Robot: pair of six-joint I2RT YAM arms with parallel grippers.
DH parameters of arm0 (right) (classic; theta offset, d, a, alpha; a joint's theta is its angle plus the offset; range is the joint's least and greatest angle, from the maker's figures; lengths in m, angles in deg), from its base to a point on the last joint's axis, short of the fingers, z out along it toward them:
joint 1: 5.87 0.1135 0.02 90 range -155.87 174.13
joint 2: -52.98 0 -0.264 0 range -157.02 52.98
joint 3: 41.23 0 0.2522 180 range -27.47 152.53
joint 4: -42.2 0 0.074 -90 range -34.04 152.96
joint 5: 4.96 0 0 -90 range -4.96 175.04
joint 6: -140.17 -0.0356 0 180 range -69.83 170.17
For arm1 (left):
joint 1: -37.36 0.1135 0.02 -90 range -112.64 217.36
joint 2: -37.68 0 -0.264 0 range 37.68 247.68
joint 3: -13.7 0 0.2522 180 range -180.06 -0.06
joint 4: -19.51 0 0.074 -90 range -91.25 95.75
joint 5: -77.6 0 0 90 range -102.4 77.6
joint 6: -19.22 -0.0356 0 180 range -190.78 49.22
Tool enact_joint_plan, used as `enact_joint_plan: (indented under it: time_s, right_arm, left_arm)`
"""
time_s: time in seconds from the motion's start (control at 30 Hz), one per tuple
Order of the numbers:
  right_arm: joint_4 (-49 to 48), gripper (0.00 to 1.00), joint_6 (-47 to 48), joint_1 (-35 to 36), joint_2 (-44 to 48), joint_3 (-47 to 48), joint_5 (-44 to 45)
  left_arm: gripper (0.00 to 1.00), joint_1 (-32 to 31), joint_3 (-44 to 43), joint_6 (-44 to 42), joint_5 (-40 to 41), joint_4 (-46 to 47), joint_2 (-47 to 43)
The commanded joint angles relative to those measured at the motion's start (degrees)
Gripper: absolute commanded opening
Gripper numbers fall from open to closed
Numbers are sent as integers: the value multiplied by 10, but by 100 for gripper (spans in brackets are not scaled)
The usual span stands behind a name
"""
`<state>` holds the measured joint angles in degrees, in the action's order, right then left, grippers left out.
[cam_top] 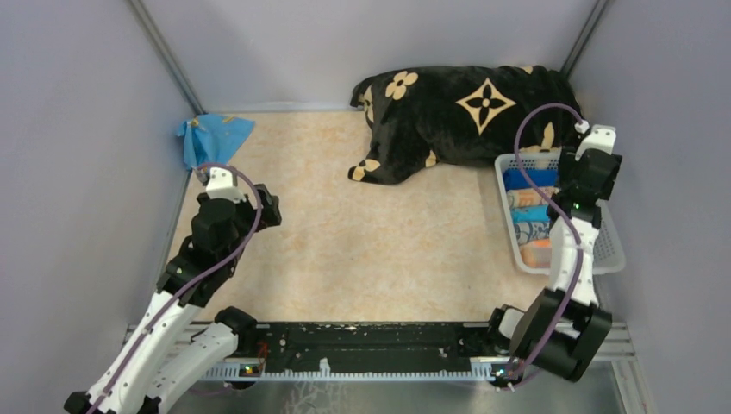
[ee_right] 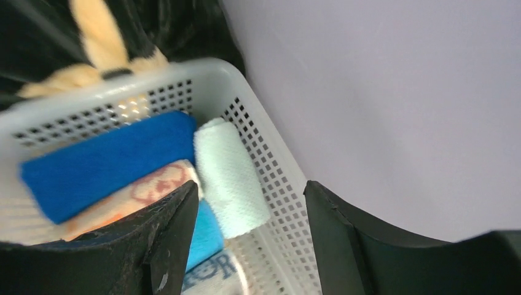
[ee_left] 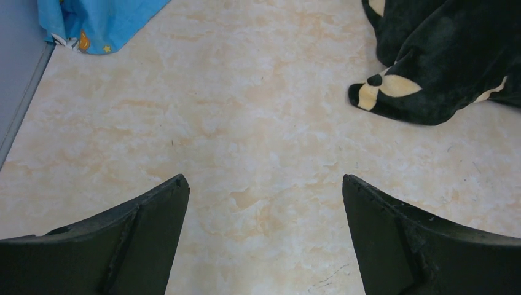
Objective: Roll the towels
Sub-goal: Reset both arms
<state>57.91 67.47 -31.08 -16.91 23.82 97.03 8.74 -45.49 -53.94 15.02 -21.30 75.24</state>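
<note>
Several rolled towels lie in a white perforated basket [cam_top: 614,259] at the right wall. In the right wrist view I see a mint green roll [ee_right: 230,178] against the basket wall [ee_right: 276,184]. Beside it lie a dark blue roll [ee_right: 104,163], an orange-printed roll [ee_right: 135,196] and a grey-blue patterned one [ee_right: 212,273]. My right gripper [ee_right: 250,184] hangs over the basket's far end, open, its fingers clear of the mint roll below. My left gripper [ee_left: 264,178] stands wide open above bare table at the left [cam_top: 259,207], holding nothing.
A big black blanket with beige flowers [cam_top: 465,108] is heaped at the back, touching the basket's far end. A crumpled light blue cloth [cam_top: 214,134] lies in the back left corner. Grey walls close in on both sides.
</note>
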Motion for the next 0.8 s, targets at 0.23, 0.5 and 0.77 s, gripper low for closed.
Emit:
enact_joint_plan:
  time_s: [0.23,0.5,0.77]
  right_arm:
    - [12,75,-192,111,348,-114,-77]
    - [-25,81,-211,197,482,-200,-79]
    - [-83,86,-225,235,583,-286,-51]
  left_arm:
    - [100,0,-4,-17,18,50,-83]
    - [100,-1,16,-20,79,59,-110]
    - [100,0,48,-31,99,83,-127]
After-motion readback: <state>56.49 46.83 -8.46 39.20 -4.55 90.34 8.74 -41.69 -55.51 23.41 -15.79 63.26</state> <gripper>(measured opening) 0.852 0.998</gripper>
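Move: The pale mint towel roll just laid in the basket is about 17 cm below the right hand, 3 cm ahead and 1 cm to its right. The blue roll lies roughly 8 cm ahead and 13 cm to the hand's left, the peach roll 3 cm ahead and 12 cm left, both at about the mint roll's height. From the left hand, the mint roll is some 12 cm forward, 110 cm right and 20 cm down. Leftward and back across the basket sweeps the empty right hand, about 19 cm left and 9 back, rising some 10 cm before sinking half of that; its wrist tips up about 35 degrees and swings counter-clockwise to point forward while the fingers open wider. The open left hand rises, then shifts left and settles slightly, its fingers tipping up to nearly level. ##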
